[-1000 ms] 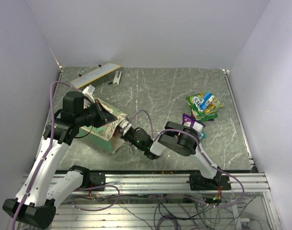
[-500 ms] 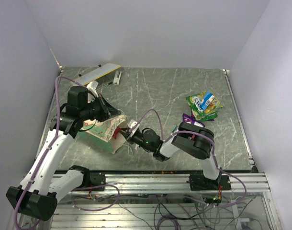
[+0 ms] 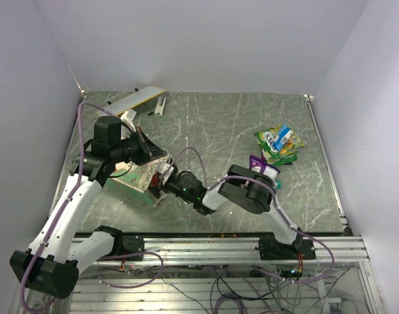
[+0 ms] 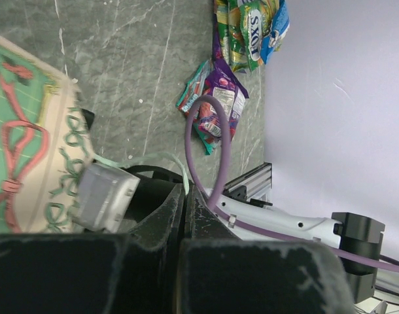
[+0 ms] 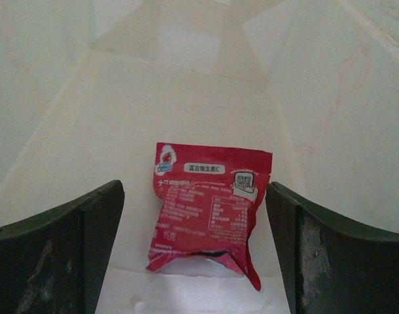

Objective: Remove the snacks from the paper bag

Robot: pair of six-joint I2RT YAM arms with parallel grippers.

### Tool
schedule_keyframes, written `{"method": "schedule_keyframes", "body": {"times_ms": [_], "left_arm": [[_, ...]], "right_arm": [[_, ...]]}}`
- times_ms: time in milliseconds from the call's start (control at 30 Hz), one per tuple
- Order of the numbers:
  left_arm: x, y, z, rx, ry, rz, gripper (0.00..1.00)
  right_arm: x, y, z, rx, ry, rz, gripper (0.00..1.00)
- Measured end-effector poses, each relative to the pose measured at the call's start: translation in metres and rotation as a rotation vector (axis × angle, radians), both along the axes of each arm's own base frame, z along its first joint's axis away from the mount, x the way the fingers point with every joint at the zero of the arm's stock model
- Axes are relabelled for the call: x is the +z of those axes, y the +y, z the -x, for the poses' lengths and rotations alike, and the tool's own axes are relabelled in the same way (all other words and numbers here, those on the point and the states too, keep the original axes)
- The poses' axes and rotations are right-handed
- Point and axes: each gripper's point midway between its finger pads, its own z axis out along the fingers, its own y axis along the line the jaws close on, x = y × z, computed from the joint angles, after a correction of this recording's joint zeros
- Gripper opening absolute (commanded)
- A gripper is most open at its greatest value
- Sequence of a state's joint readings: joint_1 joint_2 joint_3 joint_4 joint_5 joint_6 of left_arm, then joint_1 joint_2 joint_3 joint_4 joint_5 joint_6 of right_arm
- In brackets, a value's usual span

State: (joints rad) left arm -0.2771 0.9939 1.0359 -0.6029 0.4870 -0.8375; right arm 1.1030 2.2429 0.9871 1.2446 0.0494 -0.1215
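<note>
The paper bag (image 3: 135,178) lies on its side at the left, teal with cream panels (image 4: 29,150). My left gripper (image 3: 151,156) is shut on its thin pale handle strip (image 4: 167,157), pinched at the fingertips (image 4: 184,191). My right gripper (image 3: 160,182) reaches into the bag's mouth. Inside the cream interior (image 5: 186,91), it stands open (image 5: 194,193) with a red snack packet (image 5: 209,203) lying flat between its fingers (image 5: 75,242), untouched. Other snacks lie outside: a green and blue pile (image 3: 278,144) (image 4: 248,26) and a purple packet (image 3: 263,169) (image 4: 216,108).
A flat white and yellow card (image 3: 131,103) lies at the back left corner with a small white piece (image 3: 160,106) beside it. Purple cables loop over both arms (image 4: 216,150). Walls close in the table on the left, back and right.
The right gripper has opened wide and pushed a little deeper into the bag's mouth. The left arm has shifted slightly with the bag's handle.
</note>
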Motion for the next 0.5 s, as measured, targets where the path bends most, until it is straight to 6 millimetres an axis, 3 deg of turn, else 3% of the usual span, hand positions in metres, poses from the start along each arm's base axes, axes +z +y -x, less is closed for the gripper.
{"method": "schedule_keyframes", "body": {"times_ms": [133, 267, 367, 500], "left_arm": [[0.000, 0.000, 0.000, -0.003, 0.002, 0.001, 0.07], [0.001, 0.000, 0.000, -0.003, 0.000, 0.003, 0.07], [0.002, 0.000, 0.001, -0.003, -0.006, 0.004, 0.07], [0.003, 0.000, 0.001, -0.002, -0.008, 0.005, 0.07]], "right_arm": [[-0.011, 0.007, -0.015, -0.052, -0.017, 0.043, 0.85], [-0.032, -0.001, -0.020, -0.091, 0.000, 0.113, 0.67], [-0.036, -0.005, -0.019, -0.100, 0.005, 0.120, 0.53], [-0.037, -0.009, -0.017, -0.109, 0.000, 0.121, 0.44]]}}
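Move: The red snack pouch lies inside the paper bag, about 4 cm ahead of my right hand, 3 cm to its left and 4 cm below. The paper bag surrounds this hand, its middle some 5 cm to the left and about level ahead; the white gadget is some 20 cm ahead and 5 cm to the right. From my left hand, the red pouch is roughly 12 cm left, 4 cm ahead and 25 cm below. I first ease my right hand about 2 cm forward and then sink it nearly 4 cm onto the near end of the red pouch, tipping my fingertips down a little and drawing slightly right at the end. On the way down my wide-open fingers close to about half, coming against both sides of that end. My left hand stays put, still pinching the bag's cord. ##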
